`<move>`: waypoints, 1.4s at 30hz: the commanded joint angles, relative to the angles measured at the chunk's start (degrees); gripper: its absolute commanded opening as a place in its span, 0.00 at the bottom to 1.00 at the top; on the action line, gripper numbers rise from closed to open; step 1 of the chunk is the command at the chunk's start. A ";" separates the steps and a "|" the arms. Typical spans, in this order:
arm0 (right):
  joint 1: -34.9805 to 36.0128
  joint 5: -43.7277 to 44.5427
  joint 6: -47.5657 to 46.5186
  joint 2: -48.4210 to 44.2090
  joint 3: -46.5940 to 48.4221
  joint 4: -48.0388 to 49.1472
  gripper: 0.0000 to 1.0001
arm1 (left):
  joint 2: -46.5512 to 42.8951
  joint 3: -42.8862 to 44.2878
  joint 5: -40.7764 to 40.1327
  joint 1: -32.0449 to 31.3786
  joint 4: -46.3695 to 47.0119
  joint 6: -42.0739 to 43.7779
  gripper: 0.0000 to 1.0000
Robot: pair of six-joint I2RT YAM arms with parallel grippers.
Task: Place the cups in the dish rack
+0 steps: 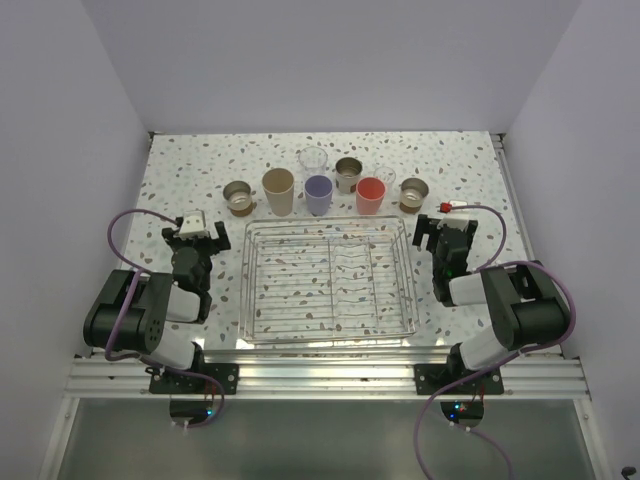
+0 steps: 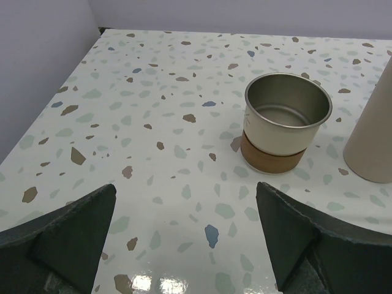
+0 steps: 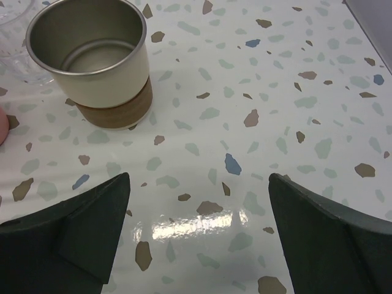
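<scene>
The silver wire dish rack (image 1: pixel 327 280) sits empty mid-table between my arms. Behind it stand the cups: a short brown metallic one (image 1: pixel 238 197), a tall tan one (image 1: pixel 279 192), a lavender one (image 1: pixel 318 194), a clear one (image 1: pixel 313 159), a second metallic one (image 1: pixel 348 174), a red-pink one (image 1: pixel 370 195), another clear one (image 1: pixel 385 179), and a third metallic one (image 1: pixel 413 194). My left gripper (image 1: pixel 195 237) is open and empty; ahead of it are the metallic cup (image 2: pixel 285 121) and the tan cup (image 2: pixel 372 135). My right gripper (image 1: pixel 442 231) is open and empty near a metallic cup (image 3: pixel 95 58).
White walls close in the speckled table (image 1: pixel 180 180) on three sides. A metal rail (image 1: pixel 330 375) runs along the near edge by the arm bases. Purple cables loop from both arms.
</scene>
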 commanded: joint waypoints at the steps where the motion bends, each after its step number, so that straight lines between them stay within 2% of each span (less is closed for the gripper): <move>1: 0.34 1.73 -0.24 -1.17 0.07 3.56 0.98 | 0.14 -0.27 -0.48 -0.01 3.38 1.39 1.00; 4: 0.34 5.59 2.30 -6.25 3.13 -5.73 0.98 | 0.14 -0.27 -0.48 -0.01 3.38 1.39 1.00; 5: 0.34 13.18 4.75 -9.31 5.15 -16.81 0.98 | 0.14 -0.27 -0.48 -0.01 3.38 1.39 1.00; 6: 0.26 15.52 9.04 -10.73 7.60 -23.88 0.98 | 0.14 -0.27 -0.48 0.08 3.38 1.39 1.00; 7: 0.17 16.41 8.47 -11.62 10.32 -27.34 0.98 | 0.23 -0.27 -0.48 -0.01 3.38 1.39 1.00; 10: 0.17 12.73 5.21 -18.72 9.21 -28.00 0.98 | 0.14 -0.27 -0.48 -0.01 3.38 1.39 1.00; 12: -0.01 15.17 7.39 -24.34 9.99 -31.75 0.98 | 0.23 -0.27 -0.48 -0.01 3.38 1.39 1.00; 15: -0.01 14.14 9.15 -27.35 16.66 -43.25 0.98 | 0.14 -0.27 -0.48 0.08 3.38 1.39 1.00; 16: 0.08 13.96 10.65 -27.10 22.34 -47.29 0.98 | 0.23 -0.18 -0.48 0.08 3.38 1.39 1.00; 20: -0.01 5.89 17.74 -19.65 40.46 -73.35 0.98 | 0.14 -0.27 -0.48 -0.01 3.38 1.39 1.00; 23: -0.27 -0.08 20.85 -11.99 50.24 -82.20 0.98 | 0.23 -0.27 -0.48 0.08 3.38 1.39 1.00; 26: -0.36 -5.02 22.17 -6.90 55.34 -83.10 0.98 | 0.23 -0.18 -0.57 -0.01 3.46 1.47 1.00; 29: -0.71 -2.05 25.23 -2.51 61.40 -88.18 0.94 | 0.23 -0.27 -0.48 -0.01 3.38 1.39 1.00; 35: -2.47 -3.43 27.09 7.16 68.70 -96.10 0.82 | 0.23 -0.27 -0.48 -0.01 3.38 1.39 1.00; 38: -2.91 -4.93 29.28 10.07 70.46 -96.64 0.75 | 0.14 -0.27 -0.48 -0.01 3.38 1.39 1.00; 39: -3.08 -4.85 29.99 11.82 71.08 -96.98 0.69 | 0.14 -0.27 -0.48 -0.01 3.29 1.39 1.00; 42: -3.34 -5.02 31.49 15.08 72.84 -97.08 0.64 | 0.14 -0.18 -0.48 -0.01 3.29 1.39 1.00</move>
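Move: The rightmost steel cup, brown-banded, stands about 8 cm ahead of the right hand, 7 cm to its left and 5 cm lower. The red cup is some 9 cm left of it and level with it; a clear cup sits roughly 5 cm left and 4 cm beyond it. The dish rack's middle is about 24 cm left and 7 cm back from the right hand. From the idle left hand the steel cup lies about 10 cm ahead, 45 cm right, 8 cm lower. Right hand rises 21 cm, reaches forward, then sinks 12 above-right of the steel cup, fingers tipping down, narrowing. ##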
